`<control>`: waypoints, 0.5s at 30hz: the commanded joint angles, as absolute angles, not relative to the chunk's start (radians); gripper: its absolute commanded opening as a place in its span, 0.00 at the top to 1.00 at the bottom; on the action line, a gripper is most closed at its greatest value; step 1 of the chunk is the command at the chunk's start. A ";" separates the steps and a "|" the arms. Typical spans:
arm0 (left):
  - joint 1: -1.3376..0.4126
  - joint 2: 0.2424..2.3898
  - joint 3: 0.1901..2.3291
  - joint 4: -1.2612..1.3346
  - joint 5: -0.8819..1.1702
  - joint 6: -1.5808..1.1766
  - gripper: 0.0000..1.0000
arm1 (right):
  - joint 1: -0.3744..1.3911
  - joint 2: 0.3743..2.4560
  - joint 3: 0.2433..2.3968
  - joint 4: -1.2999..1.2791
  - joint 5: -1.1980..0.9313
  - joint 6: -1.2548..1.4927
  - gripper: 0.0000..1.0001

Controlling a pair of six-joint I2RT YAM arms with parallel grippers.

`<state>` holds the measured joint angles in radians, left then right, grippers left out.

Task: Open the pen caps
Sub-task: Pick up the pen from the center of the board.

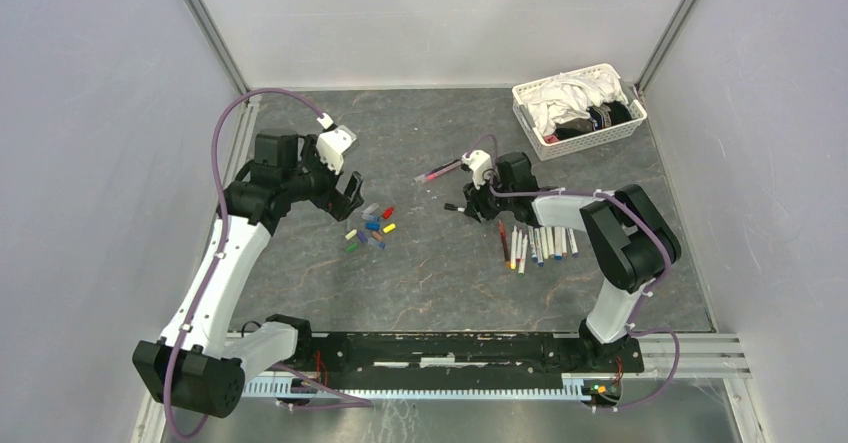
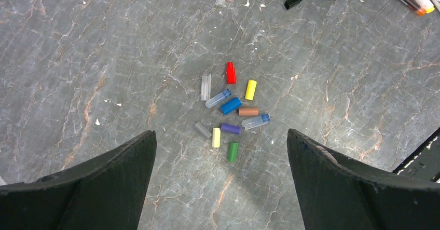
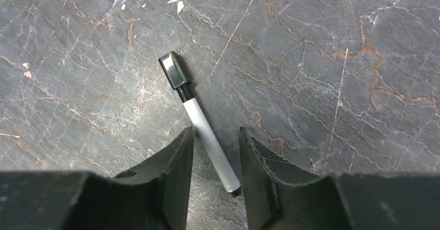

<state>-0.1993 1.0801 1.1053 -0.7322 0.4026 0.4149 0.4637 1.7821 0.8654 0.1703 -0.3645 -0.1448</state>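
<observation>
Several loose pen caps point(image 2: 230, 110) in mixed colours lie in a small pile point(image 1: 372, 226) left of centre. My left gripper point(image 1: 350, 191) hovers over them, wide open and holding nothing point(image 2: 221, 132). A white pen point(image 3: 202, 126) with its black cap point(image 3: 174, 70) on lies flat on the table. My right gripper point(image 3: 216, 129) straddles its rear half, jaws apart with gaps beside the barrel. In the top view that gripper point(image 1: 462, 206) sits mid-table. Several uncapped pens point(image 1: 540, 245) lie in a row to its right.
Two clear-capped pens point(image 1: 440, 171), one of them pink, lie side by side behind and left of the right gripper. A white lattice basket point(image 1: 578, 108) of cloths stands at the back right. Grey walls close in both sides, and a metal rail point(image 1: 480, 348) runs along the near edge.
</observation>
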 commanded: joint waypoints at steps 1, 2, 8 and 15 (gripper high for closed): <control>-0.198 1.057 1.105 -0.742 0.435 0.464 0.00 | 0.474 1.763 0.799 0.190 -0.353 -0.168 0.60; -0.198 1.059 1.103 -0.744 0.441 0.466 0.00 | 0.487 1.754 0.775 0.205 -0.355 -0.166 0.62; -0.198 1.086 1.084 -0.765 0.504 0.496 0.00 | 0.578 1.724 0.719 0.227 -0.310 -0.158 0.73; -0.199 1.126 1.011 -0.778 0.579 0.574 0.00 | 0.589 1.630 0.673 0.315 -0.409 -0.089 0.99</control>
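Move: The pen lies slantwise between the right hand's half-open fingers, its middle about 2 cm left and 1 cm below. The two capped pens are some 9 cm ahead and 9 cm left of that hand. The red pen, end of the uncapped row, is about 7 cm back and 5 cm right; the loose red cap is 19 cm left, level. From the left hand, the pen is roughly 6 cm ahead, 24 cm right and 21 cm below. Back towards its base and somewhat left, the right hand skims about 5 cm at table height, dragging the pen along while its fingers close from nearly half open until they pinch the white barrel behind the black cap. The left hand, empty and wide open, starts sinking, some 3 cm down and slightly back. ##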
